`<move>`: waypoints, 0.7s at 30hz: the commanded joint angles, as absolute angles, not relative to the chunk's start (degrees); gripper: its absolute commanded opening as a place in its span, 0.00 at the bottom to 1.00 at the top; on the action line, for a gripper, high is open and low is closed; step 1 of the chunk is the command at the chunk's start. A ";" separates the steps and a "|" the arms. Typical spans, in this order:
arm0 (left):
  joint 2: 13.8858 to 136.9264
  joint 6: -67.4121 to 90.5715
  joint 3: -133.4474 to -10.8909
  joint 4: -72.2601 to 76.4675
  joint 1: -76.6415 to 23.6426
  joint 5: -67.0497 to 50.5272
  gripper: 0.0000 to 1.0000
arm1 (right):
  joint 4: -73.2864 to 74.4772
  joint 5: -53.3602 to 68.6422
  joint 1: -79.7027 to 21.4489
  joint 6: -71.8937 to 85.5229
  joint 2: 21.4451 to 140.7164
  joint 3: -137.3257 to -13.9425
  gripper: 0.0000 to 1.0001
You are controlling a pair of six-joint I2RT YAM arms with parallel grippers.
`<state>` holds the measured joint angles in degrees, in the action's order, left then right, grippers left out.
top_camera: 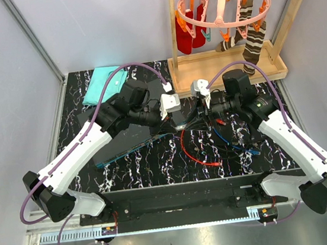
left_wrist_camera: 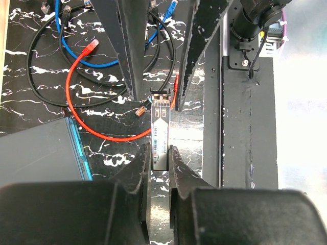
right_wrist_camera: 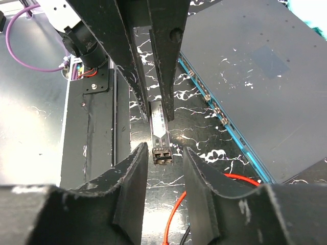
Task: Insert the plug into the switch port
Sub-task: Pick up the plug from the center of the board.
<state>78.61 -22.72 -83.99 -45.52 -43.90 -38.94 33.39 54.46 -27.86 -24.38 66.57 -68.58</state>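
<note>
The plug point(left_wrist_camera: 160, 130) is a slim silver module with a printed label. It hangs above the black marbled table, and my left gripper point(left_wrist_camera: 159, 153) is shut on its rear end. In the right wrist view the plug point(right_wrist_camera: 159, 138) points its socket end at my right gripper point(right_wrist_camera: 164, 153), whose jaws stand open on either side of that end with a gap on the right. In the top view the two grippers meet nose to nose, left gripper point(top_camera: 178, 119) against right gripper point(top_camera: 201, 113). The switch point(right_wrist_camera: 255, 76), a flat dark grey box with a teal port edge, lies beside them and shows again as the switch point(top_camera: 127, 146) under the left arm.
Red cable point(left_wrist_camera: 87, 92), blue cable point(left_wrist_camera: 97, 64) and black cable point(left_wrist_camera: 41, 46) loop on the table under the grippers. A folded teal cloth point(top_camera: 104, 85) lies at the back left. A wooden tray point(top_camera: 228, 66) with a pink sock hanger point(top_camera: 221, 8) stands at the back right.
</note>
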 commanded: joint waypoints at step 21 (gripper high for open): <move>78.05 -23.20 -85.96 -44.82 -43.77 -39.47 0.08 | 33.93 53.88 -30.14 -23.82 67.41 -70.67 0.00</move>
<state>78.61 -22.59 -84.31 -46.52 -43.90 -39.62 35.03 53.80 -29.06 -24.58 67.53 -68.99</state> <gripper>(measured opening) 0.124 0.073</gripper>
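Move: The left hand already holds the plug by one end, with the plug's middle about 3 cm to the right of that hand and 1 cm lower. From the right hand, whose half-open fingers straddle the plug's socket end, the plug's middle is some 3 cm to the left, about 1 cm back and 1 cm lower. About 20 cm below the right hand are the red cable, 5 cm back and 3 cm right, and the switch's middle, 23 cm left and 8 cm ahead. The right hand eases less than 1 cm down and a touch back, its attitude nearly unchanged, to line its fingertips up with the plug's free socket end, then shuts them from somewhat under half open to nearly closed, pinching that end from both sides, the grip effort rising well above its free level. The left hand stays practically in place and keeps its hold on the other end, so the plug hangs steady between the two hands, clear of the table. ##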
